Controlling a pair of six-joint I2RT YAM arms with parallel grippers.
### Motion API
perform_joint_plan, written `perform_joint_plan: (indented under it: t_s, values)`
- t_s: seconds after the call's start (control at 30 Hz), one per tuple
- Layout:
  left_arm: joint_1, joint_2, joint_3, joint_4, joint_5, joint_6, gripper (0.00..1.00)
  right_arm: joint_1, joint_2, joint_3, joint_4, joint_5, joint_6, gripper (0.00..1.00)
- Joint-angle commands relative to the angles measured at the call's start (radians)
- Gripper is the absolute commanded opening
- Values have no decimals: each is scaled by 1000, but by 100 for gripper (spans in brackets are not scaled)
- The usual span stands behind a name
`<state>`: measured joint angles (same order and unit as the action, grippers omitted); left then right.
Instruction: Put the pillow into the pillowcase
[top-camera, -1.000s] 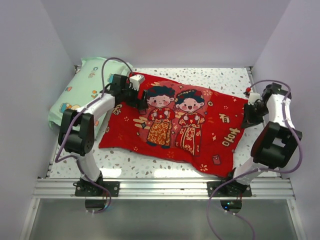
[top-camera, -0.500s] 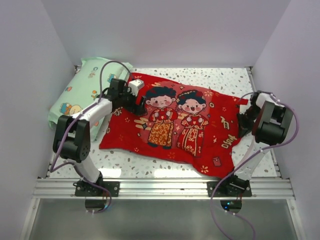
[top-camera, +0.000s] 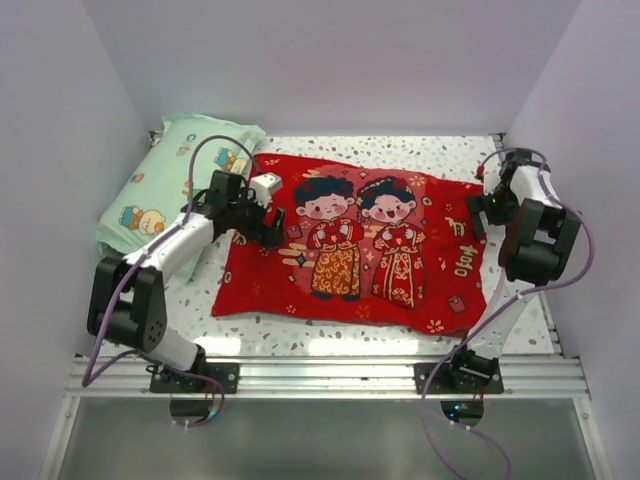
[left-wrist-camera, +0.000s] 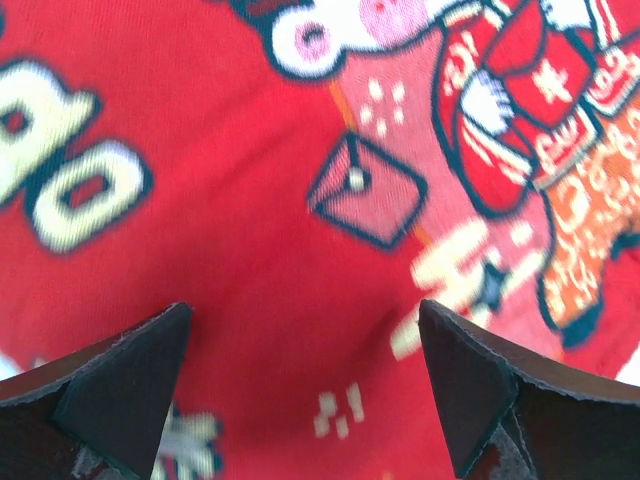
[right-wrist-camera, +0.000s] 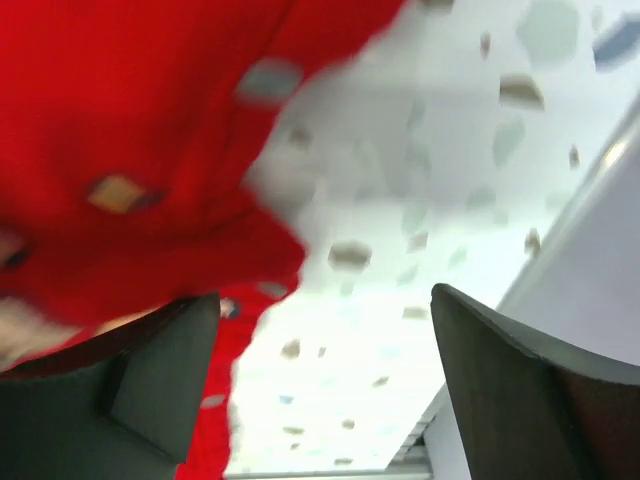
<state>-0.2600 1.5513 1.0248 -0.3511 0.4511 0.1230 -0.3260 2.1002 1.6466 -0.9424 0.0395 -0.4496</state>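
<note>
The red pillowcase (top-camera: 355, 245) lies flat on the speckled table with its cartoon couple facing up. The pillow shows in the top view. My left gripper (top-camera: 273, 226) hovers over the case's left part, beside the left figure. In the left wrist view it (left-wrist-camera: 300, 312) stands open over the red print (left-wrist-camera: 250, 200), with nothing between the fingers. My right gripper (top-camera: 484, 206) is at the case's far right corner. The right wrist view shows it (right-wrist-camera: 325, 298) open, with the red edge (right-wrist-camera: 130, 130) beside its left finger and bare table between the fingers.
A mint-green cartoon-print pillow (top-camera: 165, 185) leans at the back left against the side wall. White walls close in the table (top-camera: 440, 150) on three sides. A metal rail (top-camera: 330, 375) runs along the near edge by the arm bases.
My right gripper has opened and let go of the pillowcase's right edge, and has moved farther back. The case has settled flatter and shifted. The left arm has drawn left and nearer.
</note>
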Motion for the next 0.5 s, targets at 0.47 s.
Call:
perform_joint_plan:
  t_s: [0.47]
  values:
    - [91,10,-28,-197,-149,222,100,344,-415,-313,-178,-328,43,91]
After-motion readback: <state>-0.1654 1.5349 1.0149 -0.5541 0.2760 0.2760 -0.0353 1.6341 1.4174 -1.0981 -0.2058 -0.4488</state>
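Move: Below and beside the left hand is the stuffed pillowcase. Its left edge lies about 13 cm to the left and 4 back, some 8 below; the boy print is roughly 15 cm right and 4 back, and the green pillow some 30 left and 11 ahead. From the right hand, just outside the case's right edge, the girl print lies about 26 cm left and 6 back, nearly level, with the gold lettering between, 7 left and 9 back. Up and to the left, fast, the right hand sweeps away from the pillowcase's right edge, climbing about 14 cm and then sinking some 5, ending 16 cm further left and a little back over the case, towards the girl print, wrist turning counter-clockwise. The left hand makes a smaller arc leftward towards the case's left edge, rising slightly, then dipping. Both grippers stay wide open. ##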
